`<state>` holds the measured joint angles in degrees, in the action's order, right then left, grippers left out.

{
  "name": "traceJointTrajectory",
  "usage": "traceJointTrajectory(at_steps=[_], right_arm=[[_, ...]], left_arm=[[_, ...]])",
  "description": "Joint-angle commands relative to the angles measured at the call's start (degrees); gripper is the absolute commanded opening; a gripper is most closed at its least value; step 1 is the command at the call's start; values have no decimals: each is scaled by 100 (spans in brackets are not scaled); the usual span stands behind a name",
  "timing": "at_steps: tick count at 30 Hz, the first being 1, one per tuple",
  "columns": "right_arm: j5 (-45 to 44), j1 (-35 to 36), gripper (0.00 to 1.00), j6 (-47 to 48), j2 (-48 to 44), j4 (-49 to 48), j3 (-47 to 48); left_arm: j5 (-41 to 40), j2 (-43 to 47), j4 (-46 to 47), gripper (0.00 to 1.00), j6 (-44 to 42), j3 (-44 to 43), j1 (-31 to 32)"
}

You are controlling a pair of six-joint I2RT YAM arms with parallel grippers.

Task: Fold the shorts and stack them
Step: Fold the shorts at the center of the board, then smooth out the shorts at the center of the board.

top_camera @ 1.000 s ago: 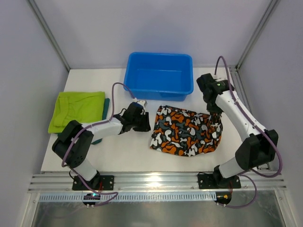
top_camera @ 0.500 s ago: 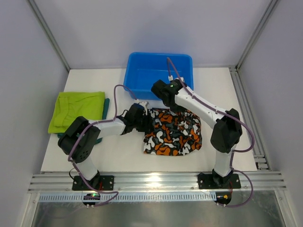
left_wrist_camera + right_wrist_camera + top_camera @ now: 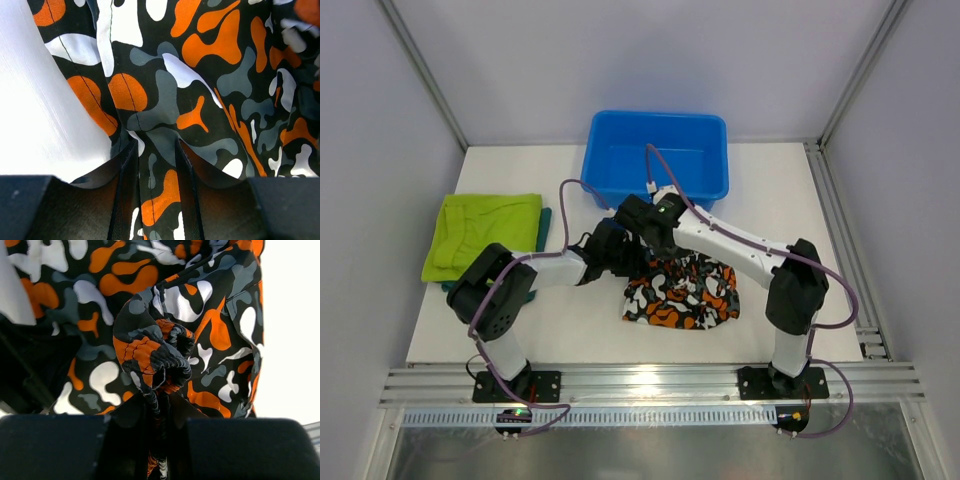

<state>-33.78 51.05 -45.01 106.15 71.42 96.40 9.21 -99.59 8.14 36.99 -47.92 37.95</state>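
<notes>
The camouflage shorts (image 3: 685, 295) lie folded over in the middle of the table. My left gripper (image 3: 622, 257) is at their left edge, and in the left wrist view it (image 3: 156, 175) is partly open over a strip of the print (image 3: 200, 100). My right gripper (image 3: 644, 242) hangs just above and beside it. In the right wrist view it (image 3: 162, 410) is shut on a bunched, gathered band of the same shorts (image 3: 150, 355). The lime shorts (image 3: 485, 230) lie folded at the far left on top of the dark teal shorts (image 3: 546, 222), of which only an edge shows.
A blue plastic tub (image 3: 657, 158) stands at the back centre, right behind both wrists. My right arm (image 3: 750, 250) stretches across the table over the camouflage cloth. The table's far right and front strip are bare white surface.
My right gripper has swept from the right side to the left with the shorts' right edge, laying it over towards my left gripper. The camouflage shorts now look a little narrower. The left gripper stayed put.
</notes>
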Motion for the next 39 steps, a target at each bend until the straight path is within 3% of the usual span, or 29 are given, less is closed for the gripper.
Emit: traceJointTrajectory(at_steps=[1,9,15,18,21,25,29,32,39], right_arm=[[65,186,15,-411,-411,-733,-226],[398,239,18,-1131,-428,-2078,-1026],[820,239,37,-1168,-147,-2475,-1150],[846,230,59,-652,-304,-2326,-765],[1152,152,68,-263,-577,-2378,-614],[1549,-59,70,62,-1262,-2500,-727],[1655,-314,70,326,-2132,-2589,-1465],[1725,-630,69,441,-2782,-2668,-2220],[2542,-623,67,1196,-3820,-3300,-3531]], left_arm=[[-69,-166,-23,37,53,125,-7],[-60,-148,74,36,177,248,-7],[-288,97,-303,40,273,318,-16],[-613,606,-760,43,326,415,-7],[-780,1142,-1138,48,414,345,-7],[-877,1617,-1798,50,405,-6,-16],[-519,1891,-1851,53,204,-278,-7],[61,1654,-1860,55,-86,-507,-7],[265,1039,-2071,58,-430,-745,-7]])
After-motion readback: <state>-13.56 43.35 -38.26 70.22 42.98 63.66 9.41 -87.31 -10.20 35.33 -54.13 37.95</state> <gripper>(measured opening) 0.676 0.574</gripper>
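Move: On the left part of the shorts, about 6 cm to the right hand's left, 1 cm back and 8 cm down, is where its pinched bunch of cloth goes; the shorts' right edge lies some 11 cm right and 5 back of that hand. The blue box is about 25 cm ahead of it and 4 left. From the left hand, resting on that left part, the landing spot is about 2 cm back, level sideways and 1 cm below. Bringing the held bunch over to the shorts' left part, the right hand goes left about 7 cm while sinking 5, opens wide and lets go, then lifts some 12 cm and swings back right and a little back, dipping at the end; its wrist rolls left side up some 30 degrees. The left hand stays on the cloth at first, then slips out left, opens further, and rises clear before swinging back right. ##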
